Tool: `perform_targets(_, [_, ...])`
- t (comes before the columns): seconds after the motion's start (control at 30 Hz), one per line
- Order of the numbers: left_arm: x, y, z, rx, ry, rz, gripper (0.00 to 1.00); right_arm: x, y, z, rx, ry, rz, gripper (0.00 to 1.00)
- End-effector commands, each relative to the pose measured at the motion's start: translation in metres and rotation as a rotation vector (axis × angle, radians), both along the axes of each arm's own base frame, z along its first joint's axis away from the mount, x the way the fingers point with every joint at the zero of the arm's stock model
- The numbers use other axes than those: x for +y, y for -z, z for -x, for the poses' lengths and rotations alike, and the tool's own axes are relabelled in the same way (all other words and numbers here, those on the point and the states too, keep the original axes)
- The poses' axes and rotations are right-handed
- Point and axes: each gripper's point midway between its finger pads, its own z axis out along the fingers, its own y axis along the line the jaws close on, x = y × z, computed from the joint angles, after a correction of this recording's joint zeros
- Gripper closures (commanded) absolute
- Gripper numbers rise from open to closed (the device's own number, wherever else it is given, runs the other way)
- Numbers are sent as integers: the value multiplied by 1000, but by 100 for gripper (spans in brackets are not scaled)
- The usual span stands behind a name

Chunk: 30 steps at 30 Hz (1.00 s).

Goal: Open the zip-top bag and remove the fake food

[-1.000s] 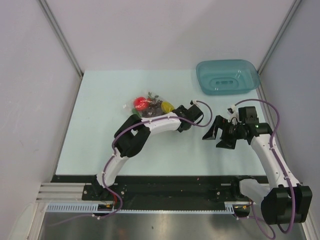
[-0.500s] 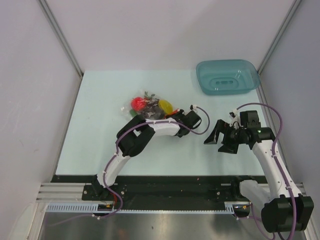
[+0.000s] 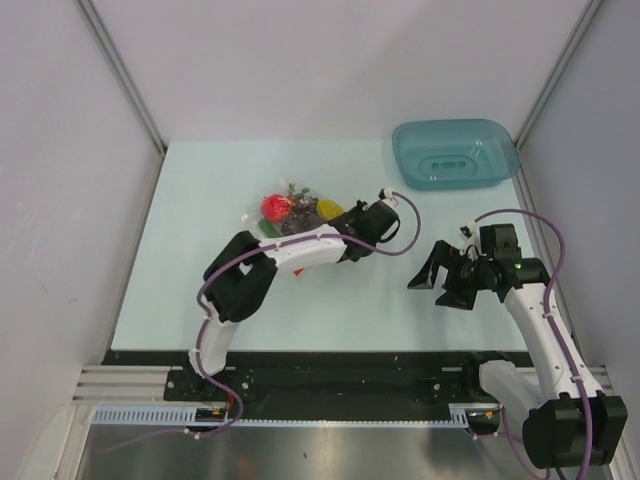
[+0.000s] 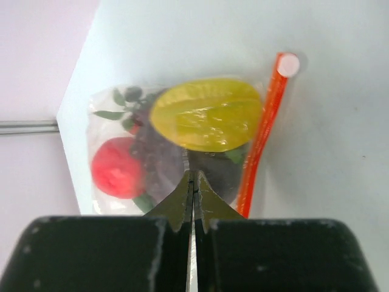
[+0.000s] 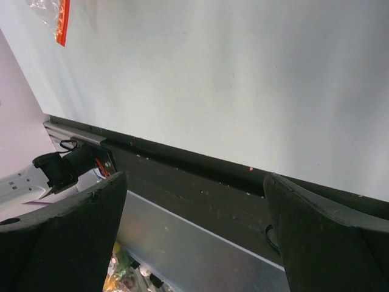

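Observation:
The zip-top bag point(image 3: 295, 210) lies left of the table's middle, a clear pouch whose orange-red zipper strip point(image 4: 261, 140) ends in a white slider point(image 4: 288, 64). Inside it the fake food shows: a red fruit point(image 4: 115, 167), a yellow piece point(image 4: 206, 115), dark purple grapes point(image 4: 161, 158) and green leaves. My left gripper point(image 3: 335, 225) is shut, its tips point(image 4: 193, 177) together in the air above the bag's near edge beside the zipper. My right gripper point(image 3: 438, 282) hangs wide open and holding nothing to the right of the bag, apart from it; one corner of the bag point(image 5: 61, 18) shows in its wrist view.
A teal translucent tray point(image 3: 500, 150) stands at the back right corner. The black front rail point(image 5: 200, 182) of the table runs below the right gripper's fingers. Walls close in the table on the left, back and right.
The left gripper's jaws have closed above the bag's edge and its forearm has shifted slightly left and back. The right gripper dropped a little toward the near edge, still open.

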Motion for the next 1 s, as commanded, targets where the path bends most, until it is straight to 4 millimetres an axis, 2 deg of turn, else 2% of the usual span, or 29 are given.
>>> perform_targets(0.0, [-8,-53,14,36,49,193,100,5,-6,-13,-49,7,-37,0])
perform_targets(0.07, [-8,-62,25,87,38,273,100,7,-7,-20,-58,7,-50,0])
perform_targets(0.13, [-8,-57,42,178,35,352,96,11,-6,-25,-52,1,-72,0])
perform_targets(0.17, [-1,-66,51,186,37,388,80,13,-8,-33,-70,1,-81,0])
perform_targets(0.2, [-4,-64,59,235,49,447,74,17,-7,-36,-69,-1,-87,0])
perform_targets(0.23, [-3,-69,66,253,47,497,68,19,-5,-46,-80,-3,-83,0])
perform_targets(0.27, [4,-78,76,260,58,534,58,20,-5,-55,-98,2,-71,0])
perform_targets(0.3, [3,-81,83,293,77,575,54,28,-6,-60,-104,-7,-84,0])
perform_targets(0.33, [6,-85,89,305,65,608,49,34,-4,-77,-130,-7,-94,0])
perform_targets(0.37, [12,-95,97,307,70,637,48,39,-7,-87,-150,-8,-106,0])
perform_targets(0.4, [16,-95,103,336,58,666,47,48,-7,-94,-147,-18,-120,0])
perform_targets(0.47, [27,-104,115,346,50,714,46,61,-7,-126,-182,-37,-122,0])
perform_targets(0.53, [35,-106,125,383,42,767,47,72,-6,-144,-204,-80,-104,0])
perform_targets(0.57, [41,-97,133,411,30,777,47,76,13,-155,-154,-88,-83,0])
perform_targets(0.6, [49,-107,137,408,11,844,47,82,3,-172,-189,-106,-88,0])
perform_targets(0.63, [47,-108,143,434,24,892,46,88,6,-180,-199,-143,-77,0])
perform_targets(0.67, [56,-92,150,466,-4,900,46,92,8,-188,-207,-162,-70,0])
perform_targets(0.7, [67,-100,150,439,-36,961,46,98,13,-205,-218,-179,-56,0])
perform_targets(0.73, [75,-96,150,426,-63,976,45,101,14,-213,-237,-195,-42,0])
perform_targets(0.77, [86,-80,153,434,-101,980,45,106,15,-220,-246,-205,-32,0])
perform_targets(0.8, [104,-76,146,418,-172,1013,45,110,31,-230,-220,-211,-26,0])
perform_targets(0.83, [111,-79,147,419,-182,1058,45,117,20,-245,-259,-214,-34,0])
perform_targets(0.87, [113,-72,152,463,-180,1100,45,126,22,-253,-268,-225,-29,0])
perform_targets(0.9, [125,-71,145,451,-223,1145,45,130,36,-260,-248,-230,-15,0])
perform_targets(0.93, [129,-70,146,448,-227,1167,45,138,27,-276,-293,-229,-2,0])
perform_targets(0.97, [134,-74,139,424,-230,1195,45,146,28,-280,-299,-242,3,0])
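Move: The bag's zip slider is about 25 cm ahead of the open right hand, 13 cm to its left and 13 cm below. The zip's near end is some 12 cm back from the shut left hand, 9 cm to its left and 8 cm below; from that hand the slider is roughly 2 cm ahead and 2 cm right. Also from the left hand, the yellow pepper lies about 4 cm ahead and 3 cm left, the tomato 5 cm ahead and 14 cm left. Over the bag's slider end the two hands trade places: the left, empty, lifts clear, opens to about half and swings back some 15 cm and left 12, rolling its left side down about 55 degrees and easing lower at the end, towards the zip's near end. The right starts slowly, then sweeps forward and left, sinking slightly, wide open, towards the slider, still above it. ##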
